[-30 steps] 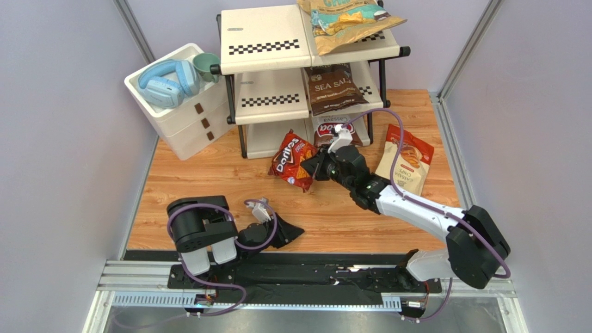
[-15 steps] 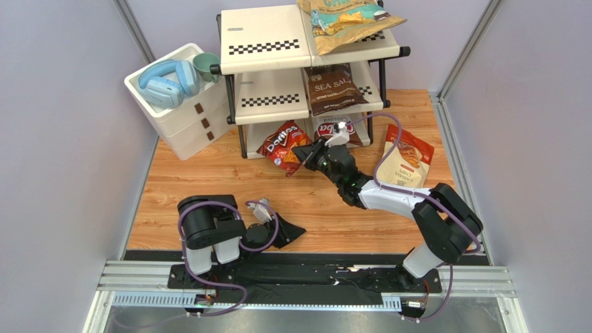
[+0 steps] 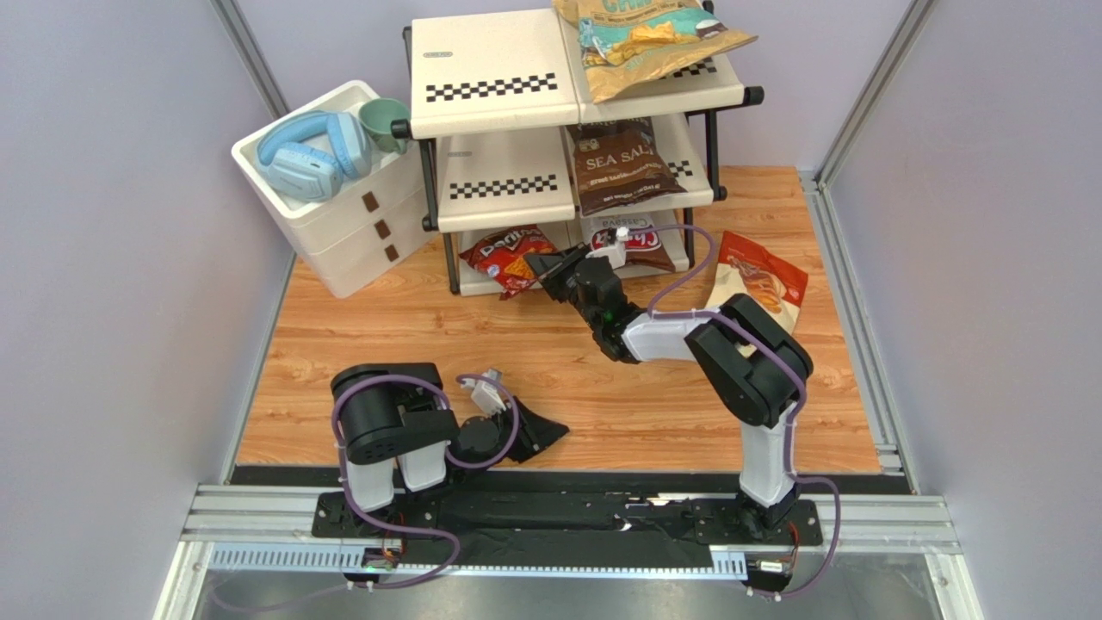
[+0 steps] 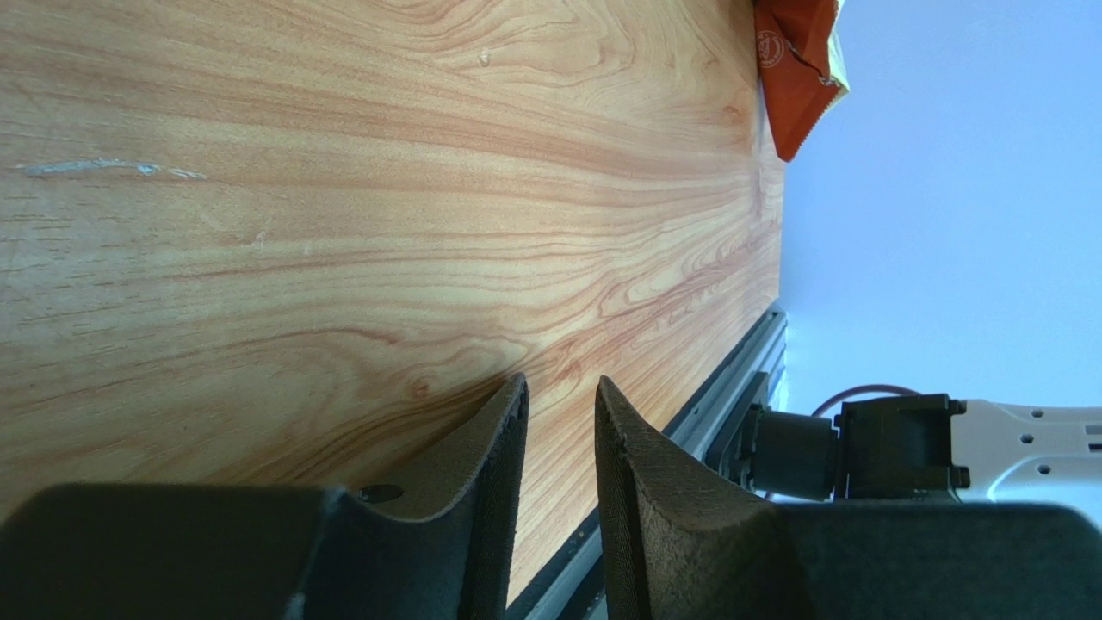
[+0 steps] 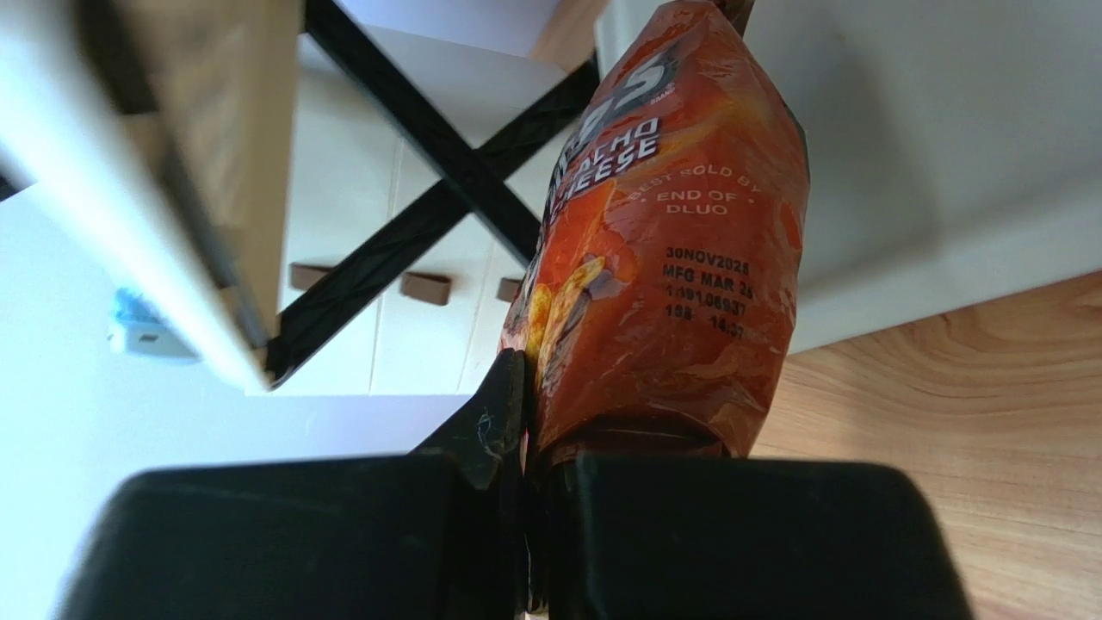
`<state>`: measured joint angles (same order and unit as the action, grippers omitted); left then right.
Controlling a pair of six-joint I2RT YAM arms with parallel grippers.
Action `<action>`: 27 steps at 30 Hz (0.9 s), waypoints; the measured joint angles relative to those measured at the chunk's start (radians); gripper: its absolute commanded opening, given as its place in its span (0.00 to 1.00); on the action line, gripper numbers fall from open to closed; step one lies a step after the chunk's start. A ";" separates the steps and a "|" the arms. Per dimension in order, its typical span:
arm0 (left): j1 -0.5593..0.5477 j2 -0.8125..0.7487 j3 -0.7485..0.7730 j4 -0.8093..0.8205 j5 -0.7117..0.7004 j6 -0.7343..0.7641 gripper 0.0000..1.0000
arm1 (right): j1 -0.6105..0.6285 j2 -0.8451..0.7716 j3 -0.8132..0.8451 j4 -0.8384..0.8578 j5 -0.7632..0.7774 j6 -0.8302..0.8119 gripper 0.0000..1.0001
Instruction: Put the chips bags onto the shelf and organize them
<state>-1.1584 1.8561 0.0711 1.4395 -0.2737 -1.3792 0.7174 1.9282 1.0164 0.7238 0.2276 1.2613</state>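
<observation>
My right gripper (image 3: 550,269) is shut on the red Doritos bag (image 3: 507,252) and holds it partly inside the bottom tier of the cream shelf (image 3: 492,78), left half. In the right wrist view the Doritos bag (image 5: 660,258) is pinched between my fingers (image 5: 498,413) under the shelf's tier. The tan-and-teal bag (image 3: 640,39) lies on the top tier, the dark "Sea Salt" bag (image 3: 621,165) on the middle tier, the white-red bag (image 3: 647,243) on the bottom tier. The cream bag with the red-orange top (image 3: 763,278) lies on the table at the right. My left gripper (image 3: 550,430) rests low near its base, slightly open and empty.
A white three-drawer box (image 3: 330,207) with blue headphones (image 3: 308,153) and a green cup (image 3: 384,123) stands left of the shelf. Grey walls close in both sides. The shelf's black cross braces (image 5: 440,194) run close behind the held bag. A rail (image 3: 569,517) lines the near edge.
My right gripper has carried the Doritos bag forward and slightly left and down into the shelf's bottom tier, the arm stretching out. The left arm has barely moved.
</observation>
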 measured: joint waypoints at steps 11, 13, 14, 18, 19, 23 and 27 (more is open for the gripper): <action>-0.001 0.000 0.000 0.000 -0.001 0.002 0.33 | -0.003 0.117 0.136 -0.021 0.101 0.093 0.00; -0.001 0.000 0.000 0.000 -0.002 0.002 0.33 | -0.003 0.143 0.178 -0.040 0.119 0.116 0.00; -0.001 0.000 0.000 0.000 -0.002 0.002 0.33 | -0.003 0.153 0.195 -0.049 0.126 0.126 0.00; -0.001 0.000 0.000 0.000 -0.002 0.002 0.33 | -0.003 0.191 0.275 -0.121 0.154 0.151 0.00; -0.001 0.000 0.000 0.000 -0.002 0.002 0.33 | -0.008 0.201 0.299 -0.141 0.163 0.157 0.00; -0.001 0.000 0.000 0.000 -0.002 0.003 0.33 | -0.016 0.234 0.354 -0.179 0.173 0.180 0.00; -0.001 0.000 0.000 0.000 -0.002 0.005 0.33 | -0.031 0.261 0.378 -0.213 0.175 0.187 0.21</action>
<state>-1.1591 1.8565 0.0711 1.4391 -0.2752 -1.3739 0.6861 2.1891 1.3945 0.5106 0.4026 1.4487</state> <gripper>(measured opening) 0.327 0.014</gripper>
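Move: The left half of the bottom shelf, where the Doritos bag is going, has its middle about 8 cm ahead of the right hand, 2 cm left and some 7 cm below. The Chuba bag on the same shelf is about 6 cm ahead and 14 cm to the right, 5 cm lower. The Sea Salt bag, one shelf up, is some 8 cm ahead, 13 cm right and 12 cm above. For the left hand, the bay is roughly 34 cm ahead, 6 cm left and 5 cm up. Still pinching the near end of the Doritos bag in shut fingers, the right hand pushes it forward about 8 cm, into the left bay of the bottom shelf under the middle board. It dips about a centimetre at first, comes back up a little, then sinks towards the end, while the wrist turns clockwise some 15 degrees. ##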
